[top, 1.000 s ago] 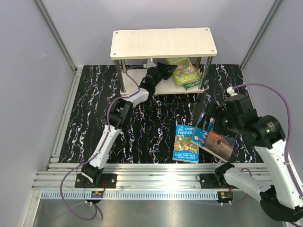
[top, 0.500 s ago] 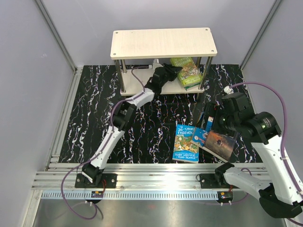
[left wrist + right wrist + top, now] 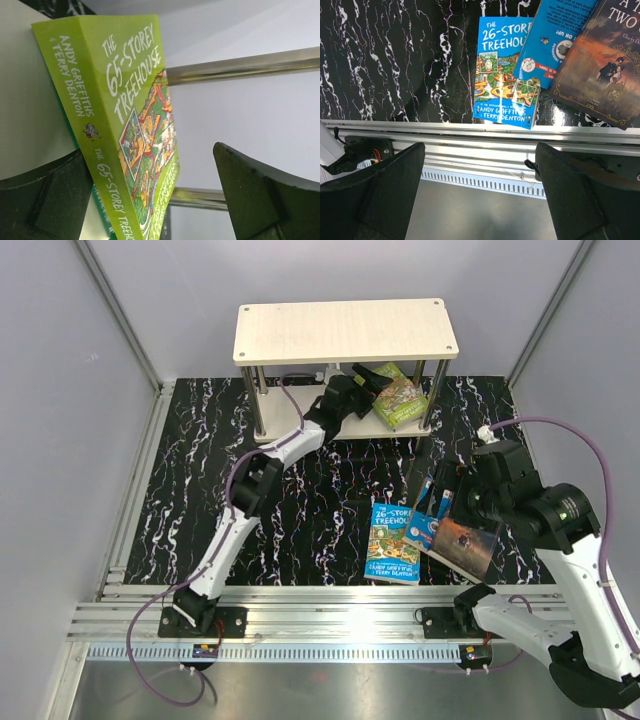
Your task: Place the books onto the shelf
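Note:
The pale-wood shelf (image 3: 345,330) stands at the back on silver posts (image 3: 240,65). A green "65-Storey Treehouse" book (image 3: 400,395) leans tilted on its lower board. My left gripper (image 3: 365,385) reaches under the top board. Its jaws are open, the green book (image 3: 135,125) stands between them close to the left finger, and the right finger is well apart from it. A blue "26-Storey Treehouse" book (image 3: 393,543), a blue emblem book (image 3: 424,528) and a dark-covered book (image 3: 466,545) lie overlapping on the mat. My right gripper (image 3: 440,500) hovers open above them, holding nothing.
A black marbled mat (image 3: 200,470) covers the table. An aluminium rail (image 3: 320,615) runs along the near edge, just below the blue book (image 3: 505,70). Grey walls close in the left, right and back. A darker green edge (image 3: 100,212) shows behind the green book.
My left gripper pushed deeper under the shelf and opened its jaws. The green book shifted right and tilted up on the lower board. The right arm barely moved.

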Motion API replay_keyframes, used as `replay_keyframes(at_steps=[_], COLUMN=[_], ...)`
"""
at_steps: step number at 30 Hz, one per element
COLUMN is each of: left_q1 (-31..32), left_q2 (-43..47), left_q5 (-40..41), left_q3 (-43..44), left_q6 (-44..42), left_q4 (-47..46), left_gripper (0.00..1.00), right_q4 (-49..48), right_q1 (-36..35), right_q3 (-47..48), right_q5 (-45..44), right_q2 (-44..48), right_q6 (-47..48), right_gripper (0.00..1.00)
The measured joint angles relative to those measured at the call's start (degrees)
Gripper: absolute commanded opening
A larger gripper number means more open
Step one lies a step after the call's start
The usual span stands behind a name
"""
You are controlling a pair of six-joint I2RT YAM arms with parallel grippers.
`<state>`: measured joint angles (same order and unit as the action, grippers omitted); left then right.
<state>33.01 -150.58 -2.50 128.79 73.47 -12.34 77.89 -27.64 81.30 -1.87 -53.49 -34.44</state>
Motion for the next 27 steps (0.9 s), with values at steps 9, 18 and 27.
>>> replay_keyframes(at_steps=[9,18,27], left_q1=[-1.2,-1.2,-1.3], left_q2=[1.0,5.1,10.2], left_q5=[-0.4,0.5,1.7], left_q3=[7.6,7.2,-0.5], left_q6=[-10.5,-17.9,-20.1], left_q4=[20.2,30.1,31.8], left_gripper=[0.99,0.99,0.44], right_q4=[0.0,0.0,0.0], right_q1=[0.0,0.0,0.0], right_q3=[0.0,-0.9,-1.3], right_q5=[0.6,2.9,3.7], right_q2=[1.2,1.3,1.3], right_q6=[-0.3,-0.4,-0.6], right_gripper=[1.0,1.0,0.6])
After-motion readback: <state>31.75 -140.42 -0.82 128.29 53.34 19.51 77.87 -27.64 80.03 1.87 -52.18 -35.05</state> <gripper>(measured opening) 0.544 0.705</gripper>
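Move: The green 65-Storey book lies roughly 6 cm to the right of the open left hand, level with it fore and aft and about 2 cm below, slanting on the shelf. The shelf's front right post stands about 13 cm to the left hand's right and 3 cm back. From the right hand, the green book is some 44 cm ahead, 7 cm left and 14 cm lower. Left hand draws 6 cm left and 4 cm back from the green book, rolling some 30 degrees, fingers half closing. ##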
